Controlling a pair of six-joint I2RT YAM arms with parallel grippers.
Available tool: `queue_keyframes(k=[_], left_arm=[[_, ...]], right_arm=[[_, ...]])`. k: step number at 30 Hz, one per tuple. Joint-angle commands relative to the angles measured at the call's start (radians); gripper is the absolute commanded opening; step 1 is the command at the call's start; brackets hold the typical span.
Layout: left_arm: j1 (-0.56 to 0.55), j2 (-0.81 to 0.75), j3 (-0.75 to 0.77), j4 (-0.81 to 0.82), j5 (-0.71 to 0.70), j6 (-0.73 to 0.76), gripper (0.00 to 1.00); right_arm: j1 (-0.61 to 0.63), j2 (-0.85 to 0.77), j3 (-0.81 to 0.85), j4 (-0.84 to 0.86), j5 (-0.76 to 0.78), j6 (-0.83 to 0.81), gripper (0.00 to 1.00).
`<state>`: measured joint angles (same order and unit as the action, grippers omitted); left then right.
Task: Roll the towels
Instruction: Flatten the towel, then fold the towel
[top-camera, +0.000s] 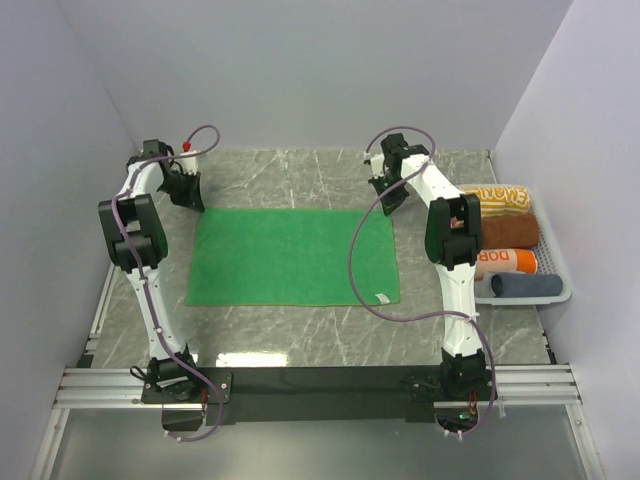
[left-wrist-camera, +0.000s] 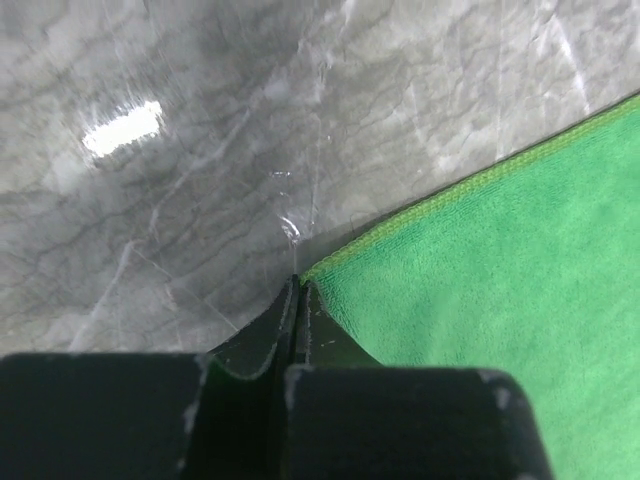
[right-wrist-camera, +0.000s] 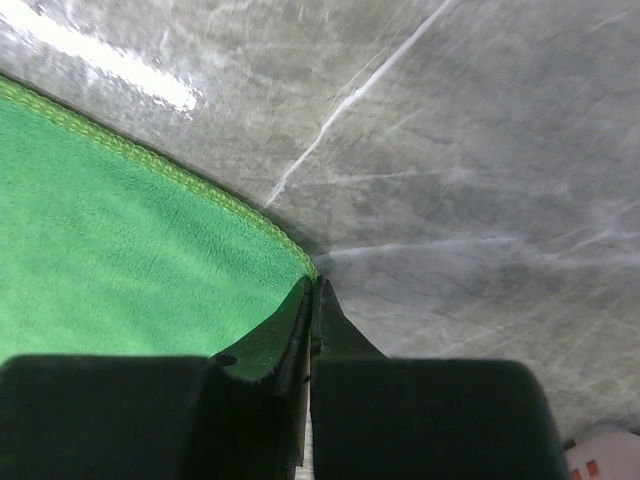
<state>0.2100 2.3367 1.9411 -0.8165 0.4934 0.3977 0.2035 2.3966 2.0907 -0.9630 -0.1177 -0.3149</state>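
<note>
A bright green towel (top-camera: 290, 255) lies flat and spread out in the middle of the marble table, its white tag (top-camera: 381, 298) at the near right corner. My left gripper (top-camera: 190, 197) is down at the towel's far left corner. In the left wrist view its jaws (left-wrist-camera: 298, 283) are pressed shut right at the corner of the towel (left-wrist-camera: 500, 260). My right gripper (top-camera: 388, 200) is at the far right corner, jaws (right-wrist-camera: 312, 283) also shut where the hem of the towel (right-wrist-camera: 120, 250) ends. The cloth inside either pinch is hidden.
A white tray (top-camera: 562, 292) at the right edge holds rolled towels: yellow-striped (top-camera: 495, 197), brown (top-camera: 510, 232), orange-lettered (top-camera: 505, 261) and blue-grey (top-camera: 525, 286). White walls enclose the table on three sides. The arms' bases sit on the near rail.
</note>
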Motion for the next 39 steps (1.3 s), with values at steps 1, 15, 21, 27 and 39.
queue_keyframes(k=[1, 15, 21, 27, 39], left_arm=[[0.009, -0.014, 0.07, -0.03, 0.065, 0.009, 0.01], [0.077, -0.163, -0.027, -0.13, 0.178, 0.139, 0.0], [0.137, -0.287, -0.166, -0.232, 0.203, 0.286, 0.0], [0.192, -0.37, -0.29, -0.424, 0.175, 0.466, 0.0], [0.239, -0.399, -0.507, -0.331, 0.165, 0.323, 0.01]], right_arm=[[-0.016, -0.027, 0.065, -0.008, -0.01, 0.002, 0.0], [-0.027, -0.214, -0.061, -0.037, -0.076, -0.019, 0.0], [-0.035, -0.336, -0.236, -0.042, -0.134, -0.05, 0.0], [-0.042, -0.439, -0.395, -0.126, -0.178, -0.131, 0.0], [-0.053, -0.402, -0.53, -0.142, -0.22, -0.132, 0.0]])
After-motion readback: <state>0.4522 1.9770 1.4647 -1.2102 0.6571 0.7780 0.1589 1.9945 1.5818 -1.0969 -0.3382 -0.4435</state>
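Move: Both hands already pinch the far corners of the flat towel. The towel's near left corner lies about 33 cm back from the left hand, with the towel's middle roughly 16 cm back and 31 cm right. From the right hand the near right corner is also about 33 cm straight back, the white tag some 31 cm back and 5 cm left, and the towel basket about 12 cm back and 38 cm right. Still pinching the far corners, both hands arc up and back towards the near edge, left 19 cm, right 15. ##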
